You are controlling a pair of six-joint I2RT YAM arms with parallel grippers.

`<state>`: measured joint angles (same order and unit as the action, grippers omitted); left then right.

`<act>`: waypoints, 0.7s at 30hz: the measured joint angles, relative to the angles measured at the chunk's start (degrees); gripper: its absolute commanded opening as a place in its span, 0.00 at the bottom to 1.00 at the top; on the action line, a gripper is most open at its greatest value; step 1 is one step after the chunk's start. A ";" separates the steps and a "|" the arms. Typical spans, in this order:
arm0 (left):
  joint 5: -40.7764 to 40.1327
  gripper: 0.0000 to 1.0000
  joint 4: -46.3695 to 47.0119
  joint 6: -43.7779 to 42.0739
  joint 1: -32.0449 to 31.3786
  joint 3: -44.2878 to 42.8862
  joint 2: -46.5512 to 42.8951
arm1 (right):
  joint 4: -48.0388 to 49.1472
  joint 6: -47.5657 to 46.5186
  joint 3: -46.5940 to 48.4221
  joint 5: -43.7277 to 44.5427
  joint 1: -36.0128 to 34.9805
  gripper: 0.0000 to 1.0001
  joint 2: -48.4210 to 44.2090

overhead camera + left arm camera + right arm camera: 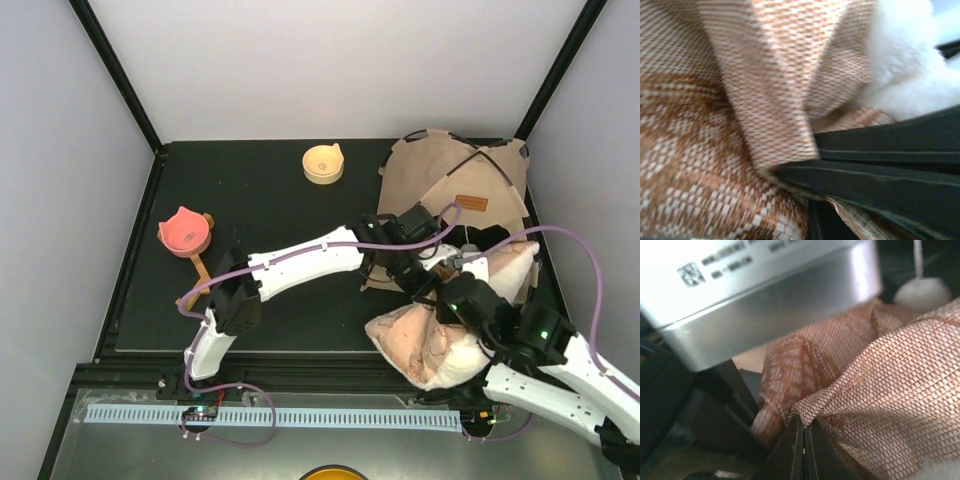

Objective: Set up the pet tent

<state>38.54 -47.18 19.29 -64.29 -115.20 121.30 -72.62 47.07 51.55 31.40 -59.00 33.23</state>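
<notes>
The pet tent (450,180) stands set up at the back right of the mat, tan canvas with a brown label patch (470,202) and thin black poles (490,160). In front of it the beige patterned pillow (435,345) is bunched between both arms. My left gripper (418,278) is shut, pinching a fold of the pillow's woven cloth (765,100) in its dark fingers (850,175). My right gripper (804,432) is shut on another fold of the pillow (890,390). The tent's white ball (922,290) hangs on its string behind that fold.
A pink cat-eared bowl (184,230) sits at the mat's left and a beige one (323,163) at the back middle. White walls with black frame posts (120,75) close in the black mat (260,200). The left arm's silver housing (765,295) hangs just above my right gripper.
</notes>
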 measured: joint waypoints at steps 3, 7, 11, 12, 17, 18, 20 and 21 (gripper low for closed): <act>-5.29 0.02 1.31 -1.22 1.77 4.17 -2.01 | 9.03 -4.26 -3.04 -6.60 8.55 0.01 1.44; -13.68 0.02 4.13 -2.21 3.89 10.95 -6.45 | 20.09 -10.08 -4.24 -19.96 20.26 0.01 8.07; -20.59 0.02 7.30 -2.36 5.33 18.43 -12.50 | 28.63 -14.51 -3.74 -33.14 27.58 0.01 14.97; -22.16 0.01 8.81 -2.32 5.51 20.72 -14.25 | 30.18 -15.47 -3.39 -36.09 28.89 0.01 16.37; -25.73 0.02 16.33 -0.66 6.21 27.52 -18.82 | 35.56 -18.34 -3.13 -50.05 38.84 0.01 19.87; -25.62 0.02 17.59 -0.09 6.54 27.52 -18.71 | 36.46 -18.62 -3.23 -52.48 41.57 0.01 20.35; -24.85 0.01 19.78 0.94 7.41 27.50 -18.32 | 37.97 -19.15 -3.37 -55.23 45.44 0.02 21.46; -23.85 0.01 20.68 1.55 8.33 27.26 -17.77 | 38.95 -19.41 -3.54 -55.60 46.53 0.03 22.10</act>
<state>14.70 -26.50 20.84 -55.96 -87.94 103.53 -33.67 27.66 48.01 -24.21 -12.47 55.33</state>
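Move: Both hands already grip the cushion. From the left hand the tent's opening lies about 13 cm ahead, 12 cm to the right and some 8 cm lower; from the right hand, about 12 cm ahead, 10 cm to the right and as much lower. The yellow bowl stands roughly 33 cm ahead of the left hand and 25 cm to its left, down on the table. Both hands keep their pinch and drive the cushion about 12 cm forward and leftward against the tent front. ##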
